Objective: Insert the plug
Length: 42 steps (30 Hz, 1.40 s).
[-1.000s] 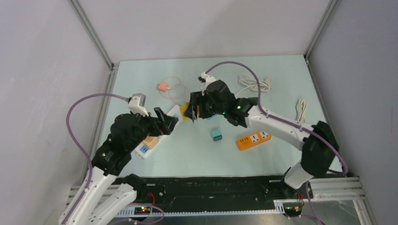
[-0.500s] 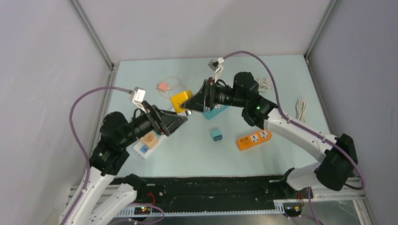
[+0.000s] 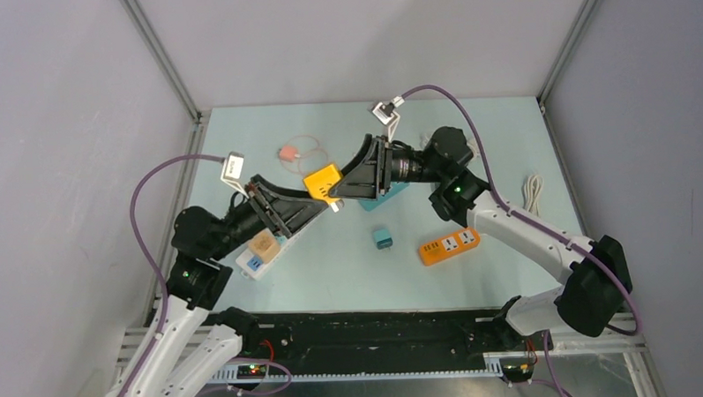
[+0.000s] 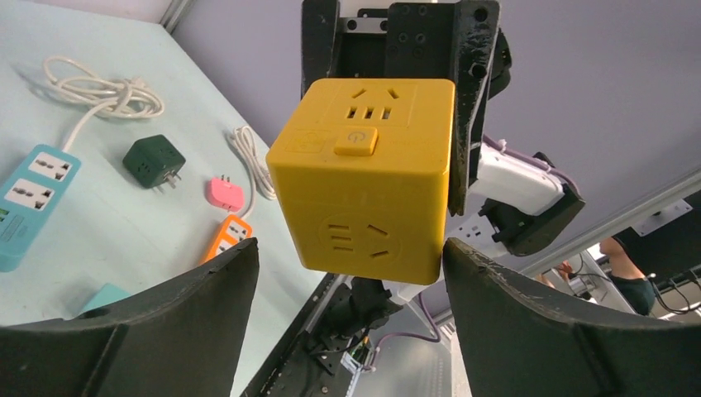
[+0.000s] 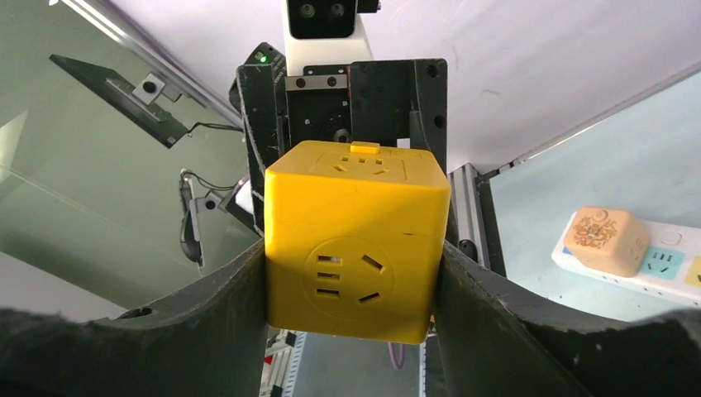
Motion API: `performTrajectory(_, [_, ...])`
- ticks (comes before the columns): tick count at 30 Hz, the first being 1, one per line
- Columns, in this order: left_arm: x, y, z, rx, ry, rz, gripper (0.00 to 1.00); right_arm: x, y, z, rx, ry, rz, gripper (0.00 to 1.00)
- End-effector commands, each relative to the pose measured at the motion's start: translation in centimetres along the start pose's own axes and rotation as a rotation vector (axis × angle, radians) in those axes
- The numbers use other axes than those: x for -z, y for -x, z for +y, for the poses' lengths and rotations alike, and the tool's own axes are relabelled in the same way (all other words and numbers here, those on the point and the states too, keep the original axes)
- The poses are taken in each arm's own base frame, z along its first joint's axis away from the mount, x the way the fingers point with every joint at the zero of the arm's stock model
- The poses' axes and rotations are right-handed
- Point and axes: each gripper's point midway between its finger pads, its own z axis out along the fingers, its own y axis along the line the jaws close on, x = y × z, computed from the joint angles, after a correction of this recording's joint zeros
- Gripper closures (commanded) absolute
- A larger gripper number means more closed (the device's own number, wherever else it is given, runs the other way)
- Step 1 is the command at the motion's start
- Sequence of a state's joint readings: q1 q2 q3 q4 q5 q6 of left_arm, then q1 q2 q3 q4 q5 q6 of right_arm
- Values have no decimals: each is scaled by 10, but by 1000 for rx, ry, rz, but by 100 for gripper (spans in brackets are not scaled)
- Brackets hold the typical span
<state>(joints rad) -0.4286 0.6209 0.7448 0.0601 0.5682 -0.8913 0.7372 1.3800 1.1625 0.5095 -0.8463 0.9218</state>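
Observation:
My right gripper (image 3: 332,190) is shut on a yellow cube adapter (image 3: 322,180) and holds it in the air above the table's middle left. In the right wrist view the cube (image 5: 355,240) sits squeezed between both fingers (image 5: 240,314), a socket face toward the camera. My left gripper (image 3: 311,216) is open and empty, facing the cube from just below and to the left. In the left wrist view the cube (image 4: 368,178) hangs just beyond the wide-apart fingers (image 4: 207,289), not touching them. A white power strip (image 3: 255,264) with a tan cube plug (image 3: 263,244) lies under the left arm.
A teal power strip (image 3: 388,195), a small teal cube (image 3: 383,238) and an orange power strip (image 3: 449,245) lie on the table. White cables (image 3: 452,146) lie at the back right and a pink item (image 3: 286,153) at the back left. A dark green plug cube (image 4: 154,161) shows in the left wrist view.
The right gripper has lifted the yellow cube off the table and turned it toward the left arm. The left gripper has risen and tilted up to face it.

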Motion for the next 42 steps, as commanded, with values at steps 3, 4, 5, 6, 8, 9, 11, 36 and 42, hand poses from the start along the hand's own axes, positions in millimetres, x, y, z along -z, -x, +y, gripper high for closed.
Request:
performTrajectory(3, [-1,9,-19,7,-88,-14,18,-2,9,25,52,100,-20,57])
performTrajectory(4, [-2,9,-20,8,-94,-13,19,-3,8,25,48,104,-19,57])
performTrajectory(5, [-4,7,-17,22,-91,-7,22,-3,8,25,48,104,-19,57])
performTrajectory(6, [-5,8,-17,24,-95,-6,23,-4,8,24,45,103,-19,57])
performTrajectory(8, [-6,6,-16,33,-99,-1,26,-5,8,23,43,99,-21,57])
performTrajectory(9, [-6,7,-17,35,-102,-1,27,-5,7,22,43,95,-19,56])
performTrajectory(11, [-7,6,-16,37,-102,2,28,-5,6,18,40,82,-17,56])
performTrajectory(36, [0,-19,-5,-197,-116,132,100,6,-7,-5,110,-136,15,1])
performTrajectory(42, [10,-34,-4,-266,-122,247,100,12,-26,-9,147,-137,129,1])
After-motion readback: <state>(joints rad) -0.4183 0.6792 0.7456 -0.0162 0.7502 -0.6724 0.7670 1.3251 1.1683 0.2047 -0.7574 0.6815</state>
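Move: The yellow plug, already pinched by the right hand, sits just off the left fingertips, about 2 cm forward and 2 cm to the left hand's right, at its height. On the table some 24 cm below the left hand, the peach plug lies about 14 cm left and 1 cm ahead, and the small teal plug about 15 cm right and 3 cm ahead. From the right hand, the yellow plug's middle is roughly 1 cm left, level otherwise. The left hand edges up and to its right by about a centimetre each while closing its fingers until they pinch the yellow plug from both sides, the right hand keeping its grip almost in place. Then the right fingers spread fully and let go, and both hands sink together, the left some 4-5 cm with its hold kept and its wrist turning about 15 degrees, the right about 3.5 cm with open fingers still around the plug. ##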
